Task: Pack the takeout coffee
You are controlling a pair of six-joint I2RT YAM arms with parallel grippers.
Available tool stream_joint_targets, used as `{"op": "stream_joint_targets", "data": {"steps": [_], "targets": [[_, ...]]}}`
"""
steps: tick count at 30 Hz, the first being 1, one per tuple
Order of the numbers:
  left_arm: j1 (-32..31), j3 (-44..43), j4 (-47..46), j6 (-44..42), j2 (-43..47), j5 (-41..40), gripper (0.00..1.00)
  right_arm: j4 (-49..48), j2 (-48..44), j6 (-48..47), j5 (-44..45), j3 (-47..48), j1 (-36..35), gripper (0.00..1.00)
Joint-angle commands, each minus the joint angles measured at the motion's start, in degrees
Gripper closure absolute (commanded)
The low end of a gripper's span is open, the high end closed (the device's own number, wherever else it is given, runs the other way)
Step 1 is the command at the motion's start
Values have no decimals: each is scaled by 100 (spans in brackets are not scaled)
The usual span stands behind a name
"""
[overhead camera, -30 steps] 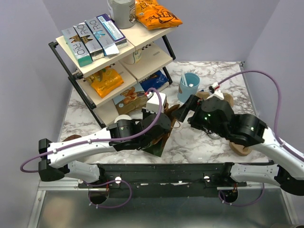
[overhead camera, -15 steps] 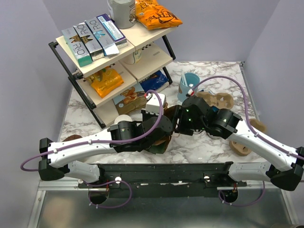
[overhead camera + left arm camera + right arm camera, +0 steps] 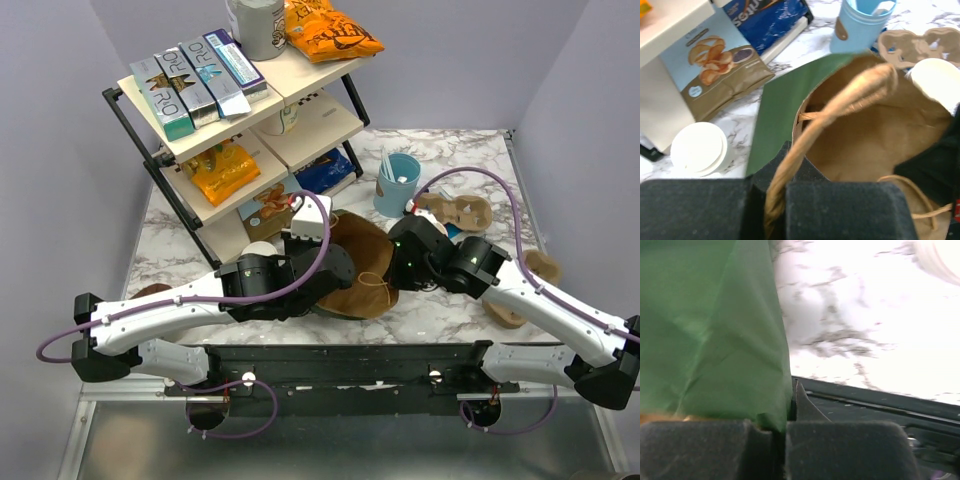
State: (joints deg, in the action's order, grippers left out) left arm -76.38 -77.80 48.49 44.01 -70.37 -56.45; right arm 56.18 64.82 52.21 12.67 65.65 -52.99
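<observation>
The takeout coffee (image 3: 258,250), a cream cup with a white lid (image 3: 697,148), stands on the marble by the shelf's foot, left of the bag. The paper bag (image 3: 365,270), green outside and brown inside, lies open between the two grippers (image 3: 875,130). My left gripper (image 3: 338,266) is shut on the bag's twine handle (image 3: 840,102), which runs down between its fingers (image 3: 775,187). My right gripper (image 3: 397,272) is shut on the bag's green wall (image 3: 710,330) at the opposite rim; the paper is pinched between its jaws (image 3: 786,427).
A tilted three-tier shelf (image 3: 240,120) with boxes and snack bags fills the back left. A light blue cup (image 3: 397,183) with white sticks stands behind the bag. Brown cardboard carriers (image 3: 460,210) lie at the right. A white round top (image 3: 937,82) shows past the bag's far rim.
My right gripper moved down to the bag and shut on its green wall. The bag's mouth now lies spread open, brown inside showing. The left gripper kept hold of the handle.
</observation>
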Motion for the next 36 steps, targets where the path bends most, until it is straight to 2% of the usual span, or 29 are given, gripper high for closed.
{"op": "stream_joint_targets", "data": {"steps": [1, 5, 11, 14, 18, 21, 24, 25, 31, 32, 33, 35, 36], "targets": [[-35, -332, 793, 231, 138, -815, 100, 578, -48, -491, 500, -429, 314, 99], [-35, -420, 1136, 292, 146, -1017, 100, 683, 13, -685, 491, -535, 526, 99], [-35, -394, 881, -33, 173, -1035, 100, 841, 110, -896, 693, -500, 588, 99], [-35, -394, 812, -120, 181, -1009, 100, 667, 49, -1291, 632, -597, 588, 99], [-35, -385, 856, -33, 260, -1053, 100, -281, -399, -2028, 220, -851, 588, 99], [-35, -78, 128, -540, 400, -467, 100, -1397, -854, -2599, -816, -1150, 588, 97], [-35, 203, -524, -823, 436, 166, 100, -2426, -1233, -2890, -1582, -1448, 588, 88], [-35, 230, -577, -824, 410, 230, 100, -2558, -1287, -2891, -1661, -1467, 580, 81], [-35, 116, -428, -639, 85, 134, 100, -2700, -1655, -3155, -1539, -1309, 588, 56], [-35, 99, -385, -587, 50, 116, 100, -2718, -1709, -3190, -1548, -1300, 588, 44], [-35, 72, -358, -560, -20, 99, 100, -2683, -1761, -3190, -1496, -1291, 580, 37], [-35, 28, -297, -508, -91, 29, 100, -2630, -1919, -3155, -1372, -1221, 588, 24], [-35, 2, -261, -481, -161, 11, 100, -2569, -1964, -3103, -1355, -1177, 580, 20]]}}
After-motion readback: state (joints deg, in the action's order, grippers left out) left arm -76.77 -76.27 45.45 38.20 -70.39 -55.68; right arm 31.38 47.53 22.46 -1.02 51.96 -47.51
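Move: The left hand holds a twisted paper handle; the bag's mouth centres about 6 cm to its right and roughly 8 cm below, level fore-and-aft. From the right hand, closed at the bag's right rim, that centre is some 3 cm ahead, 6 cm left and 2 cm up. Off the right hand, the paper cup stack stands about 7 cm ahead, 6 cm right and 9 cm lower; the blue bucket about 21 cm straight ahead, 9 cm lower. Outward and down first: the right hand, still pinching the bag's right rim, pulls it right and down about 4 cm while the left hand, keeping the handle, draws 2.5 cm left. The right then rises some 7 cm and comes back left, turning counter-clockwise with fingertips tilting up about 25 degrees as they spread and let go of the rim; the left eases back right about 3 cm. ##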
